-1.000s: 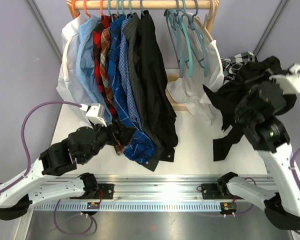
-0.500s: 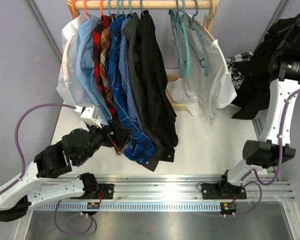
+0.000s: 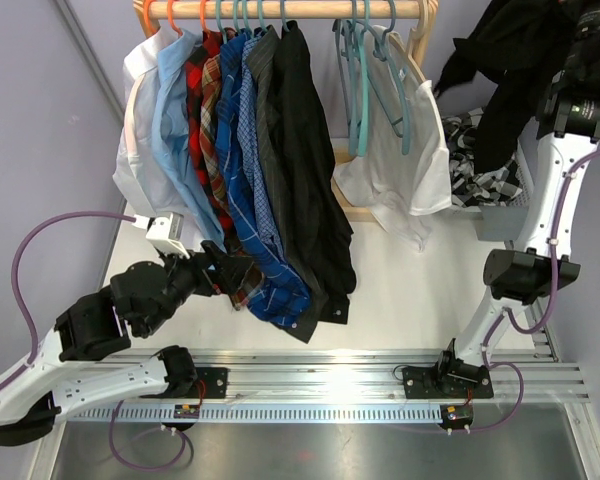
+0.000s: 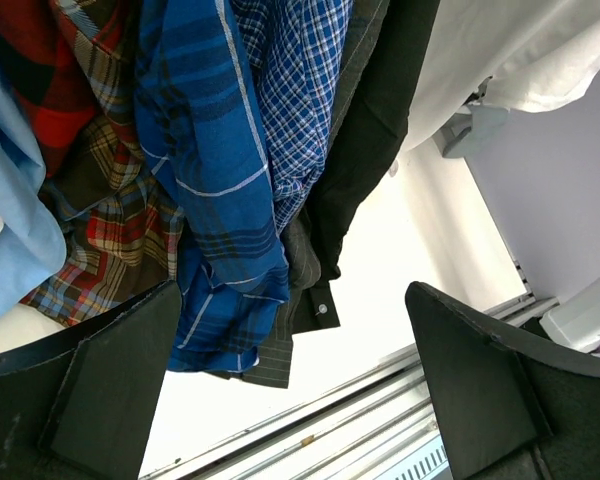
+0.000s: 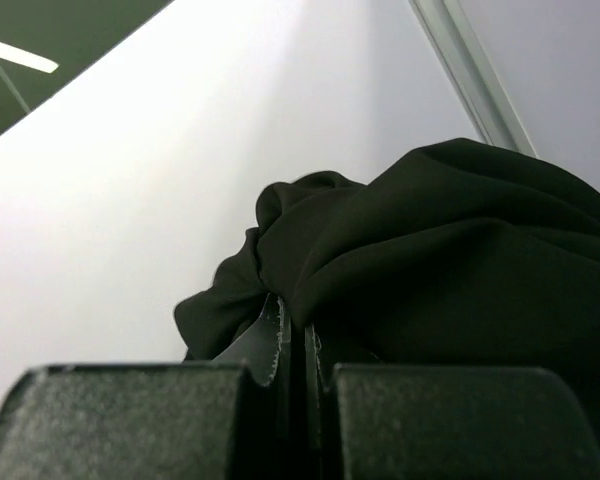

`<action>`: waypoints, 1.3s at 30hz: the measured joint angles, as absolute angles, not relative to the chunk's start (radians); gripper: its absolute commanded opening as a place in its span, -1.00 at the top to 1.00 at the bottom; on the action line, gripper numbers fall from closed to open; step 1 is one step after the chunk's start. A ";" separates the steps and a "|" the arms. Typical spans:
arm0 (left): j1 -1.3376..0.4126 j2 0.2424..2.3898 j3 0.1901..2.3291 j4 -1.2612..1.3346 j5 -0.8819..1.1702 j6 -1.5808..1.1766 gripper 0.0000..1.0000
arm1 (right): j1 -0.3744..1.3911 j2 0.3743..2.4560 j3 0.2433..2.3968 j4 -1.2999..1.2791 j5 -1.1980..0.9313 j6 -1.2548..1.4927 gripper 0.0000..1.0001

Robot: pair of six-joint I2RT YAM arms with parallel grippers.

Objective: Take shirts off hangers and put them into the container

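Observation:
Several shirts (image 3: 250, 150) hang in a row on hangers on the wooden rail (image 3: 310, 9), from white at the left to black. My left gripper (image 4: 295, 340) is open below their hems, with nothing between its fingers (image 4: 110, 375); the blue check hem (image 4: 225, 250) hangs just ahead. Empty teal hangers (image 3: 365, 90) and a white shirt (image 3: 405, 150) hang further right. My right gripper (image 5: 298, 330) is shut on a black shirt (image 3: 505, 60), held high over the container (image 3: 505, 215). A black-and-white check shirt (image 3: 475, 150) lies in the container.
The rack's wooden frame (image 3: 420, 45) stands at the back of the white table (image 3: 400, 270). The arms' metal mounting rail (image 3: 320, 375) runs along the near edge. Purple walls close in on both sides.
My right arm has swung up and back, lifting the black shirt higher over the container. The left arm has drifted slightly to the left, still open.

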State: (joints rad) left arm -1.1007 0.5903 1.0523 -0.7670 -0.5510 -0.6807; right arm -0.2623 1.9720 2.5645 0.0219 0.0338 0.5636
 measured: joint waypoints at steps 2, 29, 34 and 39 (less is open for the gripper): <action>-1.101 0.586 1.052 -0.768 -0.554 -0.683 -0.97 | -0.263 1.898 2.451 0.078 0.047 0.556 1.00; -1.101 0.582 1.031 -0.763 -0.552 -0.716 -0.98 | -0.264 2.462 2.395 -0.654 0.304 0.594 1.00; -1.101 0.583 1.008 -0.758 -0.546 -0.716 -0.98 | -0.271 2.543 2.390 -0.693 0.241 0.622 0.60; -1.101 0.576 0.999 -0.761 -0.546 -0.716 -0.97 | -0.273 2.424 2.238 -0.658 0.213 0.637 -0.24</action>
State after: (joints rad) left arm -1.1007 0.5758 0.9993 -0.7612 -0.5465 -0.7158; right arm -0.2726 2.4241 2.2375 -0.6582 0.2134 0.6373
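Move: The black shirt is already pinched in the right hand's closed fingers, hanging high over the container. The container's middle lies roughly 60 cm below that hand, about 5 cm ahead and 2 cm to its right, with the black-and-white checked shirt inside at about the same spot. The white hanging shirt is some 25 cm to the hand's left, about level fore and aft and 40 cm lower. From the left hand the container is about 40 cm ahead, 57 cm right and 25 cm lower. The black shirt is swung down into the container by the right hand, which drops fast by nearly 60 cm while going about 10 cm forward and 6 cm right. The wrist tips some 80 degrees on the way, from fingers pointing up and outward to fingers pointing down. At the bottom the fingers open about halfway, the cloth still between them, and the hand starts to lift slightly. ##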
